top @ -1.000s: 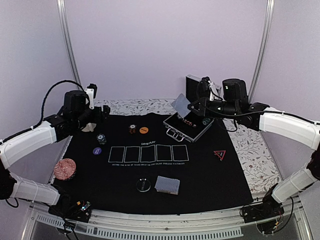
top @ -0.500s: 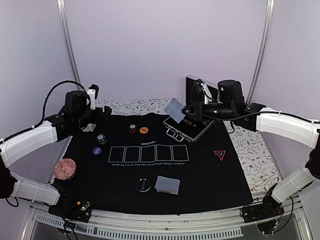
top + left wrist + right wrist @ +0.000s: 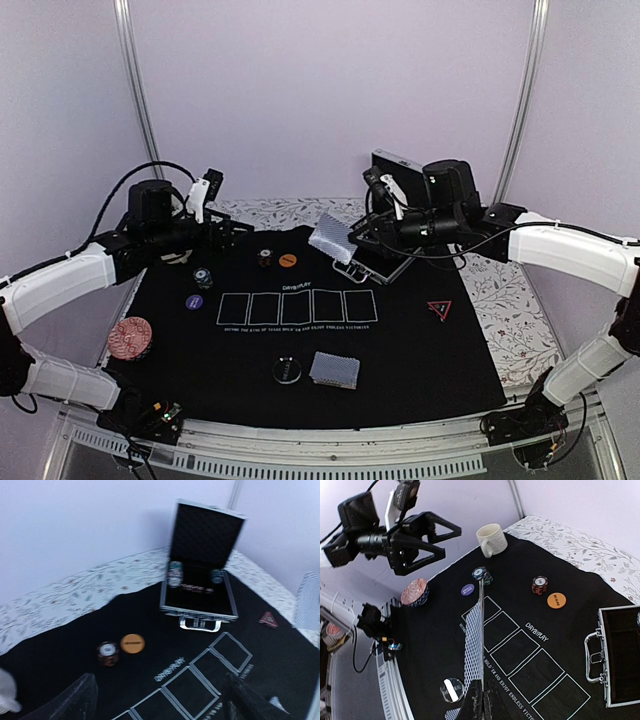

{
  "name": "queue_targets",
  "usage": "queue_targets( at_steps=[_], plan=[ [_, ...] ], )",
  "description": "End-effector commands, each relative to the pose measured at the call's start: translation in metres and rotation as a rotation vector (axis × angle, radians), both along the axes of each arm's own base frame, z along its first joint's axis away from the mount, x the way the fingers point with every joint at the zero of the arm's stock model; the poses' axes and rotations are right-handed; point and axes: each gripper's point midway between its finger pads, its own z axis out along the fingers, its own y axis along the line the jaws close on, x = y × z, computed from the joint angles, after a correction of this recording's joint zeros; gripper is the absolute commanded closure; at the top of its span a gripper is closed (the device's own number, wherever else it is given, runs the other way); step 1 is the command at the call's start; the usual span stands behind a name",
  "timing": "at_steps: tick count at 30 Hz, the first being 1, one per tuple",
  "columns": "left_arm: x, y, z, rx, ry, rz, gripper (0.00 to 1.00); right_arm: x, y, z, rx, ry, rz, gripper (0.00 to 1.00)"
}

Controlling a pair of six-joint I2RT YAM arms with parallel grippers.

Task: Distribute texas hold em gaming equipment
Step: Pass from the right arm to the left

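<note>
My right gripper (image 3: 353, 238) is shut on one grey-blue-backed playing card (image 3: 330, 238) and holds it in the air left of the open case (image 3: 388, 258). In the right wrist view the card (image 3: 478, 635) stands edge-on in that gripper (image 3: 484, 700). My left gripper (image 3: 234, 232) hovers open and empty over the mat's far left; its fingers (image 3: 75, 700) frame the bottom of its own view. On the mat lie an orange disc (image 3: 288, 261), two chip stacks (image 3: 265, 257) (image 3: 203, 276), a purple disc (image 3: 193, 301), a black-and-white disc (image 3: 287, 371), the card deck (image 3: 334, 369) and the triangle marker (image 3: 439, 309).
A cream mug (image 3: 491, 540) stands at the mat's far left corner. A pink round object (image 3: 130, 337) sits by the mat's left edge. The case lid (image 3: 207, 527) stands upright, with chips (image 3: 174, 573) still inside the case. The mat has five printed card boxes (image 3: 297, 306).
My right arm has carried the card leftwards, from above the case to the air beside it. My left gripper has swung right, out over the mat's back edge.
</note>
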Motion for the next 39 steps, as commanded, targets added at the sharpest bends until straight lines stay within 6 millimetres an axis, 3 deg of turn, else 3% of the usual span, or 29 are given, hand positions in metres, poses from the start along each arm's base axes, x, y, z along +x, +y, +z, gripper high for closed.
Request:
queue_targets(
  at_steps=[1,5,10,16,29,39],
  plan=[
    [-0.065,-0.058,0.029,-0.189,-0.037,-0.505,0.18,-0.031,0.022,0.007,-0.051,-0.101,0.188,0.98],
    [-0.106,-0.079,0.032,-0.238,-0.027,-0.735,0.22,-0.037,0.029,0.0,-0.074,-0.114,0.242,0.98],
    [-0.13,-0.09,0.027,-0.203,-0.082,-0.822,0.25,-0.041,0.035,-0.003,-0.079,-0.119,0.267,0.98],
    [-0.133,-0.096,0.02,-0.173,-0.081,-0.818,0.29,-0.049,0.044,-0.004,-0.085,-0.121,0.308,0.98],
    [-0.132,-0.1,0.011,-0.14,-0.064,-0.805,0.52,-0.064,0.064,-0.009,-0.11,-0.137,0.384,0.98],
    [-0.123,-0.102,0.001,-0.111,-0.041,-0.758,0.57,-0.077,0.069,-0.008,-0.103,-0.148,0.434,0.98]
  ],
)
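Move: The cards, pinched in the right gripper, have their middle some 20 cm to the left hand's right, 6 cm nearer the base and a touch higher. The red chip stack is 9 cm ahead and 6 cm right of the left hand, the orange disc 8 cm ahead and 12 cm right, both some 20 cm below. From the right hand, the left gripper is about 24 cm left, 8 cm ahead and slightly lower; the tabled deck lies 7 cm back, 4 cm left and far below. The cards, still pinched in the shut right fingers, are carried back and left about 9 cm towards the left gripper, turning some 20 degrees counter-clockwise. The left hand sweeps back and right about 16 cm, swinging some 45 degrees clockwise to face their free end, then nearly halts there while its wide fingers narrow by about half around that end without closing on it. ##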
